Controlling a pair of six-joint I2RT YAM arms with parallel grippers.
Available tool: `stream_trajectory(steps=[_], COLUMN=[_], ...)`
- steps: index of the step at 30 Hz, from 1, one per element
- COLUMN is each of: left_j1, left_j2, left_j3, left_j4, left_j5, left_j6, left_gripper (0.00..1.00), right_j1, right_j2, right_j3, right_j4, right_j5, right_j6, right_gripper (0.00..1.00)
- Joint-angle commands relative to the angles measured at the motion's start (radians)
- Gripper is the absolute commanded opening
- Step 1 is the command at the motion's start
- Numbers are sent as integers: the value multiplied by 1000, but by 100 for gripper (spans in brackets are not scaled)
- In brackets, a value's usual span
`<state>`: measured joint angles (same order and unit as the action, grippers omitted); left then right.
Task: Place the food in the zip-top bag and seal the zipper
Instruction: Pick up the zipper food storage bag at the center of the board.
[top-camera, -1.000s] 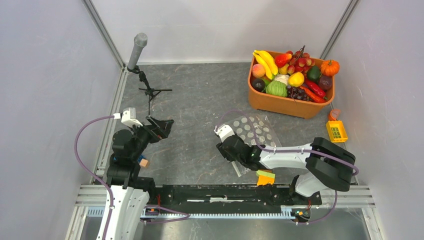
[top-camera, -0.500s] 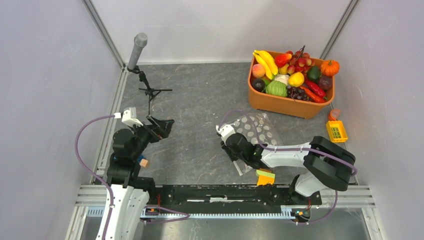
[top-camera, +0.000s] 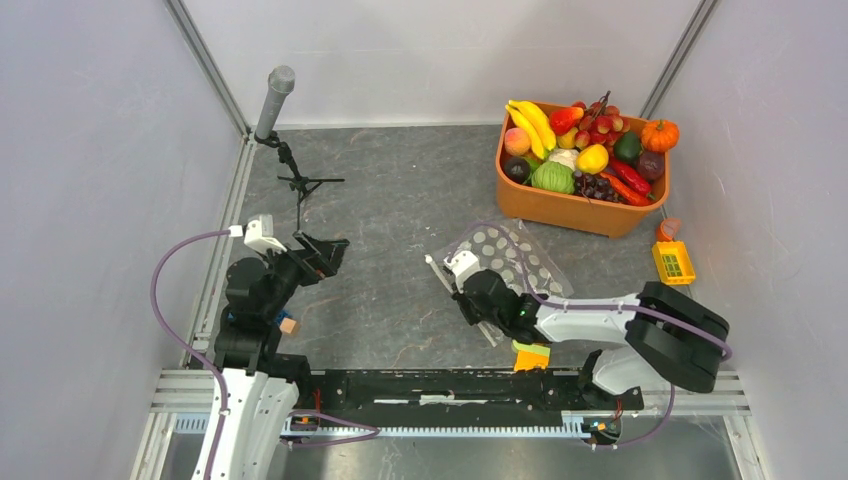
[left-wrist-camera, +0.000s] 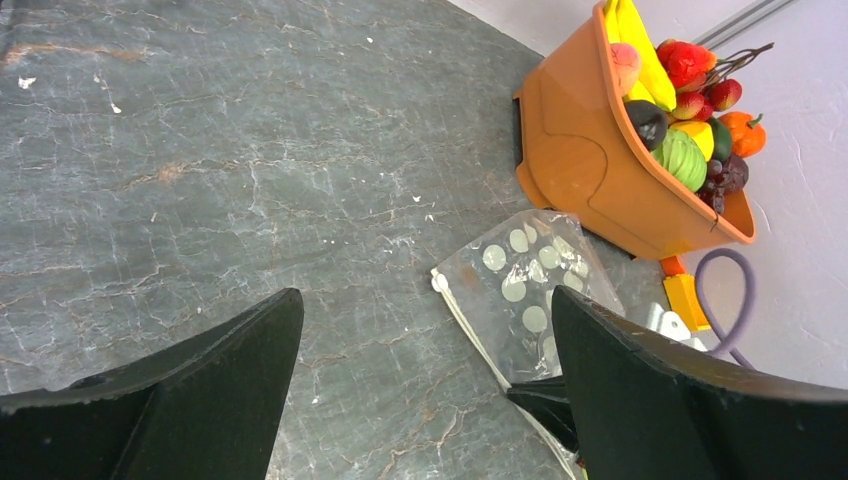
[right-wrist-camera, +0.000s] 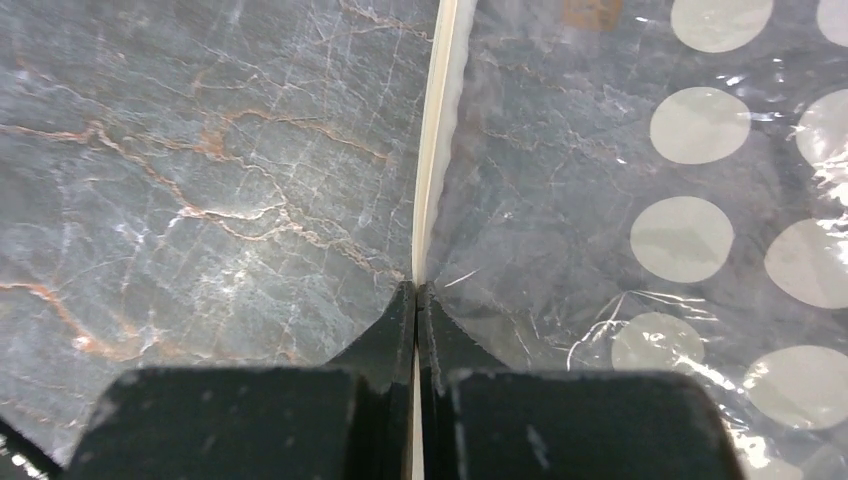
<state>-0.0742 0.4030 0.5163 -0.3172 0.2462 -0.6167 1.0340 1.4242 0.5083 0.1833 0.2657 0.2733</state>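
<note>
The zip-top bag (top-camera: 510, 258), clear with pale dots, lies flat on the grey table right of centre. Its zipper (right-wrist-camera: 432, 150) is a white strip along the bag's left edge. My right gripper (right-wrist-camera: 415, 290) is shut on that strip, which runs thin between the pressed fingertips; it also shows in the top view (top-camera: 478, 300). The bag (left-wrist-camera: 520, 290) shows in the left wrist view with nothing visible in it. The food (top-camera: 580, 150) is piled in the orange tub (top-camera: 560, 208) at the back right. My left gripper (left-wrist-camera: 425, 300) hangs open over bare table at the left (top-camera: 325, 248).
A microphone on a small tripod (top-camera: 278, 95) stands at the back left. A yellow basket (top-camera: 673, 262) lies right of the bag, and an orange and green block (top-camera: 531, 354) sits by the right arm's base. Walls close in both sides.
My right gripper has closed on the zipper strip. The bag has swung slightly, its far corner now further left. The left arm has not moved.
</note>
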Motion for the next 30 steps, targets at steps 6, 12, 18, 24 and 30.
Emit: stream_trajectory(steps=[6, 12, 18, 24, 30], left_j1=[1, -121, -302, -389, -438], left_j2=[65, 157, 226, 365, 464], left_j3=[-69, -63, -110, -105, -108], left_j4=[237, 303, 406, 481, 579], left_j5=[255, 278, 116, 94, 52], left_j6=[-73, -53, -50, -55, -90], left_gripper=[100, 98, 85, 76, 70], right_j1=[0, 0, -1, 0, 1], right_j2=[-196, -236, -270, -257, -250], right_j3=[-99, -135, -171, -175, -175], right_j4=[275, 364, 455, 494, 507], right_j5=[-121, -124, -124, -131, -143], right_j6=[87, 122, 161, 182, 187], right_gripper=[0, 0, 0, 0, 0])
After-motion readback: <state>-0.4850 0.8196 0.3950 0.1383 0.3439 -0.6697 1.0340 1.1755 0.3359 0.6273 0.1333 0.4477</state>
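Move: The right hand already has the bag's zipper strip pinched; the bag's middle lies about 5 cm ahead and 8 cm to its right, the orange-yellow block some 10 cm back and 13 cm right. The orange food box is roughly 27 cm ahead and 25 cm right of it. From the left hand, empty and wide open, the zipper's far end is about 6 cm ahead, 18 cm to the right and 20 cm below. Keep the right fingers shut on the zipper strip and lift it about 10 cm, drifting a little left and rolling the wrist some 35 degrees so the fingers swing up from steeply down towards pointing left. Meanwhile bring the left gripper about 13 cm right and, mostly later, 6 cm down towards the zipper's far end, turning clockwise and closing partway, without touching the bag. ##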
